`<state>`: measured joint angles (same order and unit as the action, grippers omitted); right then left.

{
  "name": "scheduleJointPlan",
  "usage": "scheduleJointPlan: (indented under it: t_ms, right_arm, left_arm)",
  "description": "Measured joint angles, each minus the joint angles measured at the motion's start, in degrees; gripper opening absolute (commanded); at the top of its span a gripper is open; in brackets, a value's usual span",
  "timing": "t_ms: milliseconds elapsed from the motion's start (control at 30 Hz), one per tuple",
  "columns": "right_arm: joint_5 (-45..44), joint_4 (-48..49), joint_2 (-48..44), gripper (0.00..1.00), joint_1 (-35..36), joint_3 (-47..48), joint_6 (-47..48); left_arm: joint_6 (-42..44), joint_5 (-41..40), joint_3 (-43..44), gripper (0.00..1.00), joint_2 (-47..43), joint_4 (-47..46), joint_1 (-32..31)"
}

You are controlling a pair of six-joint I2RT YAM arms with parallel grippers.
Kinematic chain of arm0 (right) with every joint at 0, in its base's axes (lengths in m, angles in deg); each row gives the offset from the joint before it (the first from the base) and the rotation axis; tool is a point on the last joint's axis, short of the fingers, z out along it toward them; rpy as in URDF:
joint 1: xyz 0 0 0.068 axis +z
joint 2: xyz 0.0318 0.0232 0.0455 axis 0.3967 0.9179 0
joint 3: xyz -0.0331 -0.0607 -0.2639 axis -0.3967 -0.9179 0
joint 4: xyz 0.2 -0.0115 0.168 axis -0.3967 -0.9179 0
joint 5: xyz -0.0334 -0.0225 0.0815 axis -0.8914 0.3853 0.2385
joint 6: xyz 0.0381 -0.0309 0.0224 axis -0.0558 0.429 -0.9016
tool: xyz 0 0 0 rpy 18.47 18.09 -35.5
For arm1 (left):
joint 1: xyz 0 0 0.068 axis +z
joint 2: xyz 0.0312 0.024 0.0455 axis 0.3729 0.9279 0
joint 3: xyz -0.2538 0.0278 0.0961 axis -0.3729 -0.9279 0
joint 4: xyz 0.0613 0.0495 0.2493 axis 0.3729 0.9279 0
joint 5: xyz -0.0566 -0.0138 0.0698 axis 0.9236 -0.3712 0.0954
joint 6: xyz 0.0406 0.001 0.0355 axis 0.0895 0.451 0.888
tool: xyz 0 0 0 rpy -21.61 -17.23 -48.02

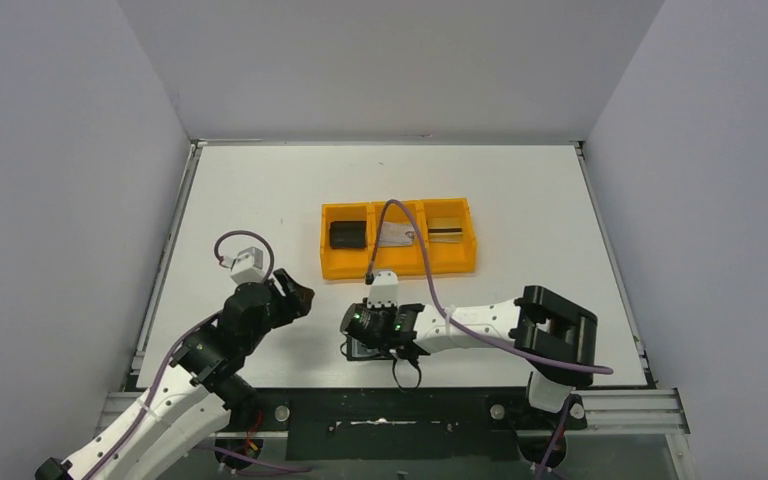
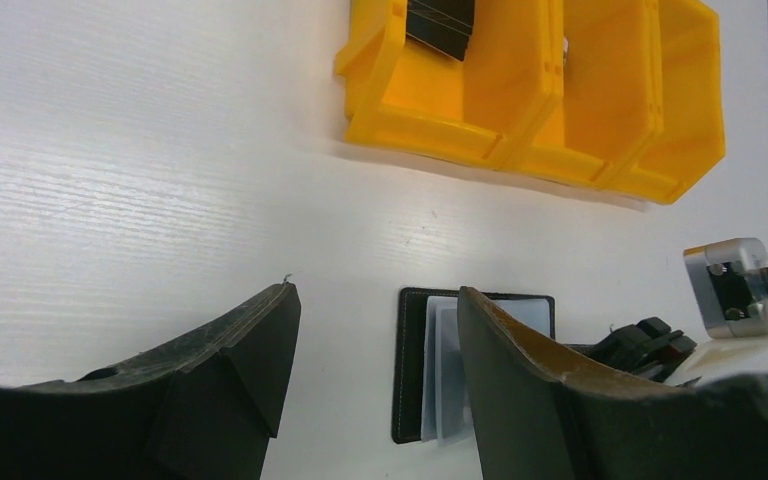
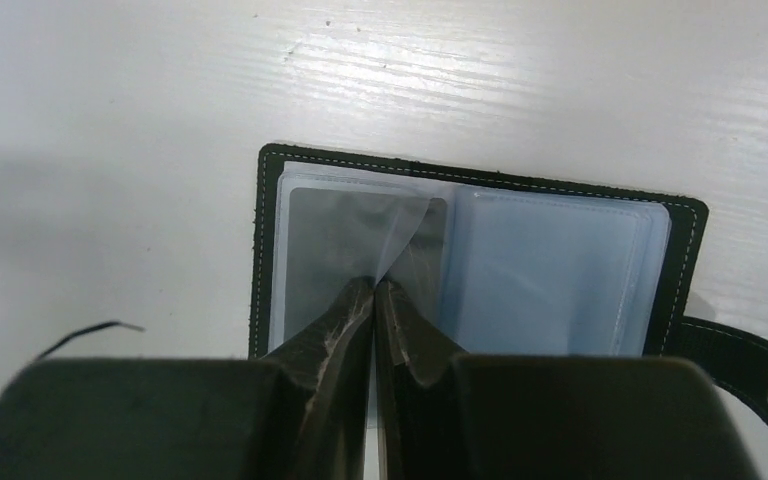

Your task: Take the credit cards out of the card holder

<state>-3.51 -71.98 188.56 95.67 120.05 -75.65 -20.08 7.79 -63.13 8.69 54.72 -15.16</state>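
Observation:
The card holder (image 3: pixel 260 250) lies open on the white table near the front edge, its clear blue-grey sleeves facing up and a black tab (image 3: pixel 745 365) at its right. A grey card (image 3: pixel 330 240) shows through the left sleeve. My right gripper (image 3: pixel 374 283) is down on the holder (image 1: pixel 352 350), shut on a thin clear sleeve leaf that curls up between its tips. A silvery card (image 1: pixel 396 235) and a gold card (image 1: pixel 447 229) lie in the orange tray. My left gripper (image 1: pixel 298 297) hangs open to the left of the holder (image 2: pixel 415 360), holding nothing.
The orange three-compartment tray (image 1: pixel 400 268) stands behind the holder, with a chunky black block (image 1: pixel 348 234) in its left compartment. A purple cable (image 1: pixel 410 250) from the right wrist arches over the tray. Grey walls close in the table on three sides.

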Motion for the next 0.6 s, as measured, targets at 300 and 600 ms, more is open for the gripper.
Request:
scheduleJointPlan:
  t_ms: [300,600]
  right_arm:
    - [7.1,14.4,-7.8,0.06,-3.5,-10.8,1.5]
    - [12.3,23.8,-8.7,0.04,-5.9,-17.1,0.4]
  left_arm:
    - [0.5,5.2,-1.8,0.59,2.8,-3.6,0.0]
    - [0.8,18.1,-4.8,0.59,7.7,-14.9,0.0]
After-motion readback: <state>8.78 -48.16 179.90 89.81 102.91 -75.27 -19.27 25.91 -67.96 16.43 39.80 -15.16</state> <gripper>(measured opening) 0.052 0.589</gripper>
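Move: Under the right hand's shut fingertips, already pinching a clear sleeve, lies the open card holder: its middle is about 3 cm to the right, level fore and aft, 1 cm below. The yellow box's middle is some 22 cm ahead and 7 cm right; the black card in it, about 23 cm ahead and 4 cm left. From the left hand the holder's middle lies roughly 15 cm right, 5 cm back and 12 cm below. Keeping its pinch on the clear sleeve, the right hand rolls its left side up nearly 20 degrees, lifting about 1 cm and sinking back to the same height. Meanwhile the left hand, half open and empty, swings about 6 cm right and sinks 2 cm towards the card holder, speeding up as it turns some 15 degrees clockwise. ##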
